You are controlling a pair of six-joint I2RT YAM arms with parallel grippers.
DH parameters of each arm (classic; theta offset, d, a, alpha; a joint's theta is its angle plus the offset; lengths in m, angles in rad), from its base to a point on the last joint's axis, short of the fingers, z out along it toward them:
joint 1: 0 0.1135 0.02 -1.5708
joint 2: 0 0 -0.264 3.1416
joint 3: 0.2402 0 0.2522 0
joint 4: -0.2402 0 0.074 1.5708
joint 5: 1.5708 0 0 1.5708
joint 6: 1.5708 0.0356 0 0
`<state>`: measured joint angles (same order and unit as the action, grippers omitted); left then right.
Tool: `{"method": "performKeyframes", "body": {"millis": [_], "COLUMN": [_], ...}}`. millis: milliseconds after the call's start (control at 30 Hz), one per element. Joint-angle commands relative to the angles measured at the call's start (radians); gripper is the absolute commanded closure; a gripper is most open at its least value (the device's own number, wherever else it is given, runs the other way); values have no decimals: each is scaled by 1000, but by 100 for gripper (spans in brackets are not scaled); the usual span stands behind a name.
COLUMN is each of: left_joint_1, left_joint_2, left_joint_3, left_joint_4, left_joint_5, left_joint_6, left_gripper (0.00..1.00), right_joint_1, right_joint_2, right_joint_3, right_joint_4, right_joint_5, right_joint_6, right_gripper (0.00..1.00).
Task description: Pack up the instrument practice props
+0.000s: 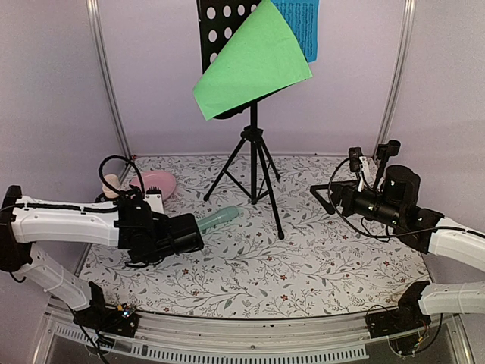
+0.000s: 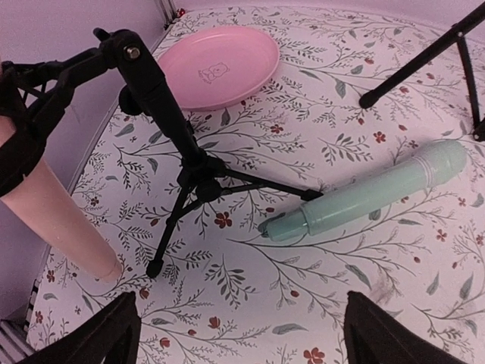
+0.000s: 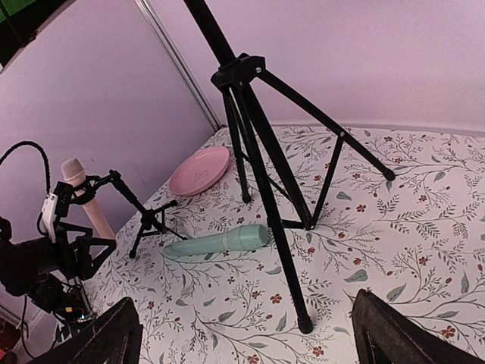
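Note:
The black perforated music rack stands on tripod legs at the back, with a green sheet and a blue sheet on it. A mint microphone lies flat on the floral table, also visible as the mint microphone. My left gripper hovers open just short of its handle end, nothing between the fingers. A beige microphone sits clamped in a small black tripod at the left. My right gripper is open and empty, facing the rack's legs.
A pink plate lies at the back left, behind the small tripod. Another small black tripod stands behind my right arm. Tent walls and metal poles close in the sides and back.

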<state>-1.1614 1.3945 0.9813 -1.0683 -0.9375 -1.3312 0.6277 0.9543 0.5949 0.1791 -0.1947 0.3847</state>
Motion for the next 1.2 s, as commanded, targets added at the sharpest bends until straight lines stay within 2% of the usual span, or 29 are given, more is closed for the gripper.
{"method": "performKeyframes", "body": {"millis": [0,133,367,567,767,900,1167], "left_joint_1": [62,133,271,421,504,537,561], "left_joint_2": [19,29,-28,-32,-34,-22,5], "left_joint_3": [-40,-92,-221,-285,-311,-326,-339], "left_joint_4": [43,109,575,807,916,993,1077], "left_joint_5": [-12,-56,35,104,135,169,176], "left_joint_6": [-10,-4,442,610,692,754,817], "left_gripper": [8,12,23,26,30,43,51], "right_joint_1": [6,6,6,7,6,6,6], "right_joint_2": [-12,-14,-9,-7,6,15,21], "right_joint_3": [13,11,17,16,17,19,20], "right_joint_4": [-5,-8,-8,-10,-9,-7,-6], "right_joint_5": [-12,-4,-17,-13,-6,-10,-11], "right_joint_6": [-5,-7,-7,-9,-12,-12,-12], "right_gripper": [2,2,2,2,2,2,2]}}
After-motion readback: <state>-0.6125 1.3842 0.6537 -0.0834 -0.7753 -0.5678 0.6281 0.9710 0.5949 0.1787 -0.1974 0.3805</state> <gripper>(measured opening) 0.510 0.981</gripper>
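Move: The small tripod stand, its pole free to take, is about 13 cm ahead of my left hand, 10 cm to its left and its middle some 5 cm lower. The peach tube in the stand's clamp is roughly 7 cm left of the pole and 6 cm nearer me; the mint tube lies flat some 18 cm right of the pole, and the pink plate about 18 cm beyond it. From my idle right hand, the stand is some 55 cm left and 8 cm ahead. I carry my left hand forward about 12 cm and some 7 cm left to the small stand, sinking 5 cm over the first half and then running almost level. On the way the fingers narrow from nearly wide open to about half, coming around the pole from my side; whether a pad already touches the pole can't be seen. ##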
